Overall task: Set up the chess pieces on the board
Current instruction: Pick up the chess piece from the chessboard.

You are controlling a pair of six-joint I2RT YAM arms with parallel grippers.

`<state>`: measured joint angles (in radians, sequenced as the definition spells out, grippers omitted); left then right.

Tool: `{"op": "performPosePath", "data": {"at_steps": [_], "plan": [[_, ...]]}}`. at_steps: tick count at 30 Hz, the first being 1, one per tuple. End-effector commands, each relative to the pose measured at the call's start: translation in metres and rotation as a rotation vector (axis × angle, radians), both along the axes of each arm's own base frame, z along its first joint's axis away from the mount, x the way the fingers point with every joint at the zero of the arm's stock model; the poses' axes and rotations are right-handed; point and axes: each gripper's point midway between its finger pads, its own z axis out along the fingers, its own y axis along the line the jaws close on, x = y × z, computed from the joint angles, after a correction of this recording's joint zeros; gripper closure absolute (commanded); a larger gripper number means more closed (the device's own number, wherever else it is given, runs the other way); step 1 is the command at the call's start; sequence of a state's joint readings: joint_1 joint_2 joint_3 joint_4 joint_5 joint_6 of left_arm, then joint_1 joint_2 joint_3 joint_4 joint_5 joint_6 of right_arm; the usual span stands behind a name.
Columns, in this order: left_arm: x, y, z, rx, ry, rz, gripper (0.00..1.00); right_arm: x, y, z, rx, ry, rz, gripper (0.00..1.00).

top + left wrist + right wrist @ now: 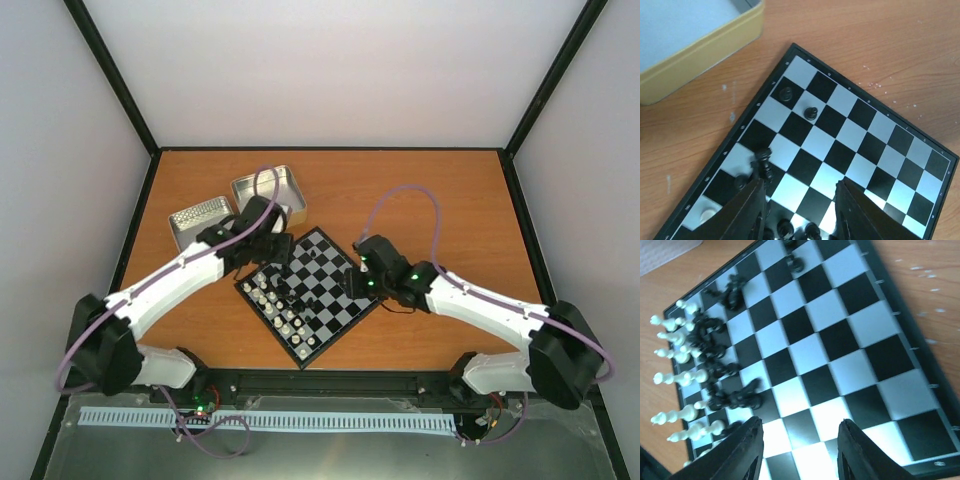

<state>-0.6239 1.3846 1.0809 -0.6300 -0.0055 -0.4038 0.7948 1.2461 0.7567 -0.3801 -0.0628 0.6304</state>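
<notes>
The board (335, 262) lies turned like a diamond mid-table. White chess pieces (278, 308) line its near-left edge, with black ones (300, 292) just inside them. My left gripper (275, 256) hovers over the board's back-left edge, open. In the left wrist view a black piece (765, 161) stands just outside the left finger (747, 210), and nothing is between the jaws of the left gripper (799, 192). Two black pieces (786, 93) (811, 113) stand farther off. My right gripper (800, 435) is open over bare squares, with black pieces (735, 397) and white pieces (675, 375) to its left.
Two silver metal tins sit behind the board at the left: a ribbed one (200, 222) and an open one (268, 190), whose yellowish wall (705, 45) shows in the left wrist view. Bare wooden tabletop (440, 200) lies to the right and behind.
</notes>
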Motion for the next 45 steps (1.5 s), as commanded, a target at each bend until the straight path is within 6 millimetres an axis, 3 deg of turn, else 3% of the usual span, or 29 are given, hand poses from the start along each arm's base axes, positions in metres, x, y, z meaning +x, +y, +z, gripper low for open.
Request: {"op": "performPosePath", "data": {"at_steps": [1, 4, 8, 14, 17, 21, 45], "plan": [[0.008, 0.022, 0.043, -0.066, -0.206, 0.123, 0.59, -0.011, 0.025, 0.003, -0.085, 0.008, 0.062, 0.59], [0.005, 0.046, 0.064, -0.056, -0.322, 0.19, 0.55, -0.015, 0.041, -0.002, -0.142, 0.015, 0.098, 0.61], [-0.006, 0.072, 0.109, -0.088, -0.515, 0.238, 0.49, -0.018, 0.058, -0.013, -0.207, 0.042, 0.145, 0.63], [-0.027, 0.114, 0.151, -0.123, -0.738, 0.34, 0.21, -0.03, 0.081, -0.033, -0.26, 0.105, 0.231, 0.63], [-0.036, 0.125, 0.157, -0.144, -0.795, 0.365, 0.09, -0.033, 0.091, -0.038, -0.267, 0.12, 0.255, 0.64], [-0.043, 0.128, 0.162, -0.171, -0.827, 0.366, 0.02, -0.033, 0.097, -0.045, -0.29, 0.136, 0.27, 0.66], [-0.038, 0.122, 0.157, -0.16, -0.79, 0.351, 0.0, -0.024, 0.101, -0.063, -0.329, 0.134, 0.24, 0.88]]}}
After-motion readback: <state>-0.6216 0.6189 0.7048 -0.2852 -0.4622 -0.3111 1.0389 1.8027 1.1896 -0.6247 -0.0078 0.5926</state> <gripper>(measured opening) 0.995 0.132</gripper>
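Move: Standing among the black pieces just on the white side of the board's fold, the black pawn to be taken lies about 9 cm to the right hand's left, 3 cm back and some 8 cm below. The fallen black knight lies against it, 2 cm farther left; the nearest white piece is about 5 cm to the left of the pawn and 2 cm nearer the bases. From the left hand the pawn is roughly 8 cm back, 7 cm right and 11 cm down. Swinging about 9 cm left and slightly back across the board, the right hand sinks some 7 cm onto the black pawn beside the fallen knight, its wrist rolling about 20 degrees as the half-open fingers narrow around the pawn's head. Meanwhile the empty left hand retreats from the board, up 14 cm and left 12 cm, tipping its fingers up about 45 degrees and opening wide. ##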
